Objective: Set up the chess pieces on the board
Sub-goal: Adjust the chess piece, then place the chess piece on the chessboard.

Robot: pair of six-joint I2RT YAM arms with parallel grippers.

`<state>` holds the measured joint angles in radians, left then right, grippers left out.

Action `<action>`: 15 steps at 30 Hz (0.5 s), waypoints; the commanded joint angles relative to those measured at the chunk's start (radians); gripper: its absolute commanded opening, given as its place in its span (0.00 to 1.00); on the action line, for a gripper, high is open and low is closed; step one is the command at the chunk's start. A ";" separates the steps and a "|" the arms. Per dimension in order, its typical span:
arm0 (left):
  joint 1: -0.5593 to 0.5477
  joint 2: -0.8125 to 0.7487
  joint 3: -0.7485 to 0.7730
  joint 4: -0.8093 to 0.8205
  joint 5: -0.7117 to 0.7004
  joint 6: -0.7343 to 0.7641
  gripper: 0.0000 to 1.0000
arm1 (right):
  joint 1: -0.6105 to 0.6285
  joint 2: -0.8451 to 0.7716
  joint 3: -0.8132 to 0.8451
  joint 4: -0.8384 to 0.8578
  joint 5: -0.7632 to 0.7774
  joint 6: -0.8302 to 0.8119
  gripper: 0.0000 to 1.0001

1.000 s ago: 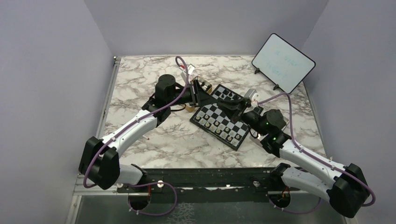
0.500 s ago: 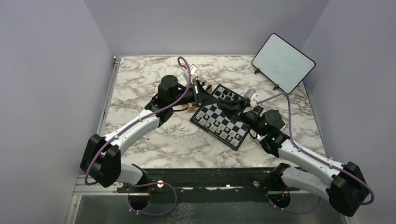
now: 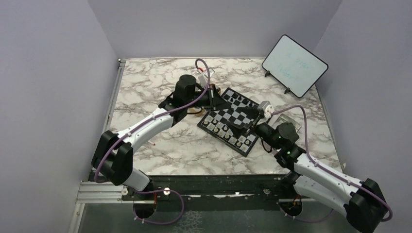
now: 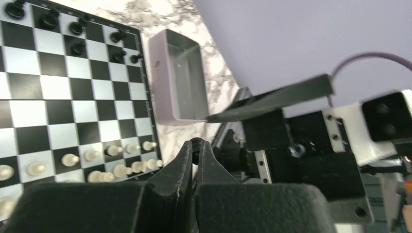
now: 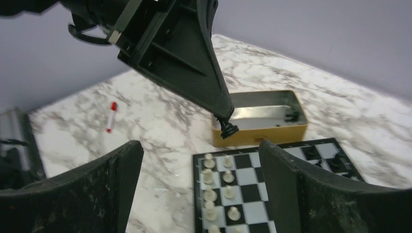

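The board [image 3: 219, 116] lies at mid-table, also in the left wrist view [image 4: 29, 111] and the right wrist view [image 5: 252, 191]. Pale chess pieces [image 5: 210, 178] fill its near rows [image 4: 111, 150]; black chess pieces [image 4: 77, 29] stand at the far end. My left gripper [image 4: 196, 145] is shut on a small black chess piece [image 5: 227, 128], hanging high above the board. My right gripper [image 5: 199, 150] stands open and empty over the board's near part [image 3: 244, 124].
The gold tin [image 5: 262, 130] by the board's left corner holds a black piece [image 5: 293, 116]. A silver tin half [image 4: 180, 77] [image 3: 290, 120] lies right of the board. A red pen [image 5: 111, 116] lies on the marble. A white tablet [image 3: 294, 65] stands back right.
My left gripper has shut on a black piece and moved slightly to the right. My right gripper has opened and drawn back toward the near side.
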<state>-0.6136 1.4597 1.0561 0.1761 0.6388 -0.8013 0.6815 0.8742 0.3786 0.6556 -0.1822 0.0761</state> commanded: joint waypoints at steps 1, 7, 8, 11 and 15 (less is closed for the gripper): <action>-0.011 0.074 0.113 -0.188 -0.107 0.194 0.00 | 0.007 -0.110 -0.036 -0.139 0.055 0.027 1.00; -0.042 0.249 0.296 -0.454 -0.253 0.368 0.00 | 0.007 -0.266 -0.024 -0.358 0.144 0.114 1.00; -0.049 0.279 0.324 -0.489 -0.277 0.388 0.00 | 0.007 -0.283 -0.004 -0.407 0.171 0.156 1.00; -0.071 0.376 0.425 -0.594 -0.367 0.445 0.00 | 0.007 -0.310 0.070 -0.593 0.229 0.209 1.00; -0.096 0.491 0.524 -0.671 -0.469 0.485 0.00 | 0.007 -0.338 0.124 -0.721 0.277 0.233 1.00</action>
<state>-0.6842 1.8675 1.4895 -0.3374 0.3283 -0.4137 0.6815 0.5701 0.4397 0.1329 -0.0032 0.2451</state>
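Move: The left hand holds a black pawn. It is headed for the black side of the board, where the gap in the front black row lies about 14 cm ahead, 4 cm right and 22 cm below. The last black pawn before that gap is some 16 cm ahead and 2 cm right; the gold box is about 16 cm ahead and 12 cm left. From the right hand, already free of the pawn, the gap lies roughly 17 cm ahead and 4 cm right. Still pinching the black pawn in shut fingers, the left hand sinks about 11 cm while reaching some 7 cm forward over the board towards the black side, its rightward-pointing fingers tipping down about 30 degrees. The right hand, touching nothing, finishes opening and draws away to its right and slightly back, nose dipping and turning clockwise. ##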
